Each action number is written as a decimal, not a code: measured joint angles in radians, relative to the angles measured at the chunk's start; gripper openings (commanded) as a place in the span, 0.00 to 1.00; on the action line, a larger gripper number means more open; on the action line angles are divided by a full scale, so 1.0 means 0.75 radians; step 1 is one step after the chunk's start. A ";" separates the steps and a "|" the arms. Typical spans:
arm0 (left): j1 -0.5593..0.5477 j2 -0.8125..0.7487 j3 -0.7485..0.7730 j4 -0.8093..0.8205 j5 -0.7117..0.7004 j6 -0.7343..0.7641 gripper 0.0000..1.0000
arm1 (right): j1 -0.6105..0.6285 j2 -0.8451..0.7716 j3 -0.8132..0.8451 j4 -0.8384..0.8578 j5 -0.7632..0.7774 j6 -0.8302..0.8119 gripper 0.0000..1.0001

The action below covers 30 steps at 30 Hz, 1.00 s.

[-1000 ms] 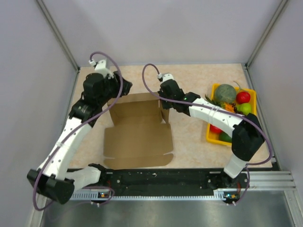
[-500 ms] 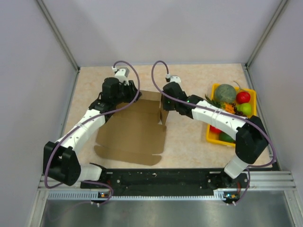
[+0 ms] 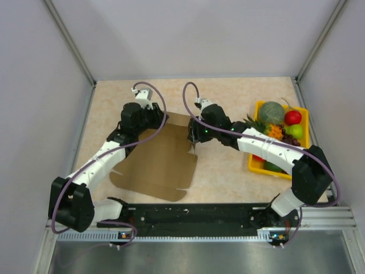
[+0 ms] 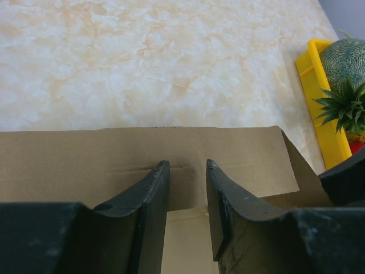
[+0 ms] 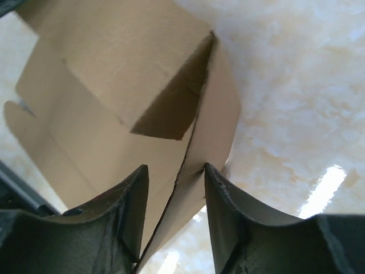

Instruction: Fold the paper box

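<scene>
The paper box point(image 3: 157, 160) is a flat brown cardboard sheet lying mid-table, its back flap and right side flap raised. My left gripper point(image 3: 161, 121) is at the sheet's back edge. In the left wrist view its jaws point(image 4: 188, 165) stand apart with their tips against the raised back flap point(image 4: 85, 160). My right gripper point(image 3: 194, 136) is at the back right corner. In the right wrist view its jaws point(image 5: 175, 168) are open astride the thin edge of the side flap point(image 5: 217, 114), and the right finger point(image 5: 228, 200) touches the card.
A yellow fruit tray point(image 3: 251, 162) with a melon, apples and other fruit stands at the right, close behind my right arm; its rim point(image 4: 311, 80) shows in the left wrist view. Grey walls enclose the marbled table on three sides.
The right jaws have opened off the side flap. The left gripper moved right to the back flap and narrowed. The sheet slid and turned towards the left.
</scene>
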<state>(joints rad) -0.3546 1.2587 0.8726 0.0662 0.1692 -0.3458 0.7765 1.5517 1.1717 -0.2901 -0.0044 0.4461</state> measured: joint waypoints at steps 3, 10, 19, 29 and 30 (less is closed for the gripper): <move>0.000 0.000 0.000 0.013 -0.003 -0.002 0.38 | 0.000 -0.027 -0.020 0.031 -0.079 0.011 0.40; 0.001 0.003 0.036 -0.030 0.000 -0.024 0.44 | -0.001 -0.018 -0.007 0.018 -0.054 0.157 0.18; 0.113 -0.033 0.285 -0.324 -0.017 -0.052 0.87 | -0.001 0.010 0.057 -0.106 0.126 0.026 0.03; 0.534 0.007 0.475 -0.526 0.066 -0.020 0.95 | -0.001 0.014 0.099 -0.139 0.181 -0.162 0.00; 0.563 0.035 0.475 -0.527 0.080 -0.020 0.94 | -0.001 0.014 0.099 -0.139 0.181 -0.175 0.00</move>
<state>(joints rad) 0.0673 1.2850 1.2289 -0.3294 0.2291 -0.3607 0.7761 1.5623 1.2457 -0.3946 0.1314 0.3145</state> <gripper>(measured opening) 0.969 0.013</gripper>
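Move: The far wall's top strip runs right at the left fingertips. Its left end, where this hand heads, is hidden but judged about 12 cm to the left and 4 cm farther out, a little lower. The side flap at the wall's right end lies some 12 cm right and 7 cm back of the left hand, 5 cm lower. For the right hand that flap stands between the open fingers, its middle some 3 cm below, with the strip's right end about 7 cm ahead and 1 cm left. Shutting from nearly half open, the right fingers pinch the standing side flap between their tips, after a small dip back and left and then some 3 cm forward and to the right. The left hand comes away from the top strip, first slowly, then sweeps about 16 cm left towards the wall's left end, arching up some 10 cm and starting down again, turning about 20 degrees counter-clockwise and opening wide. ##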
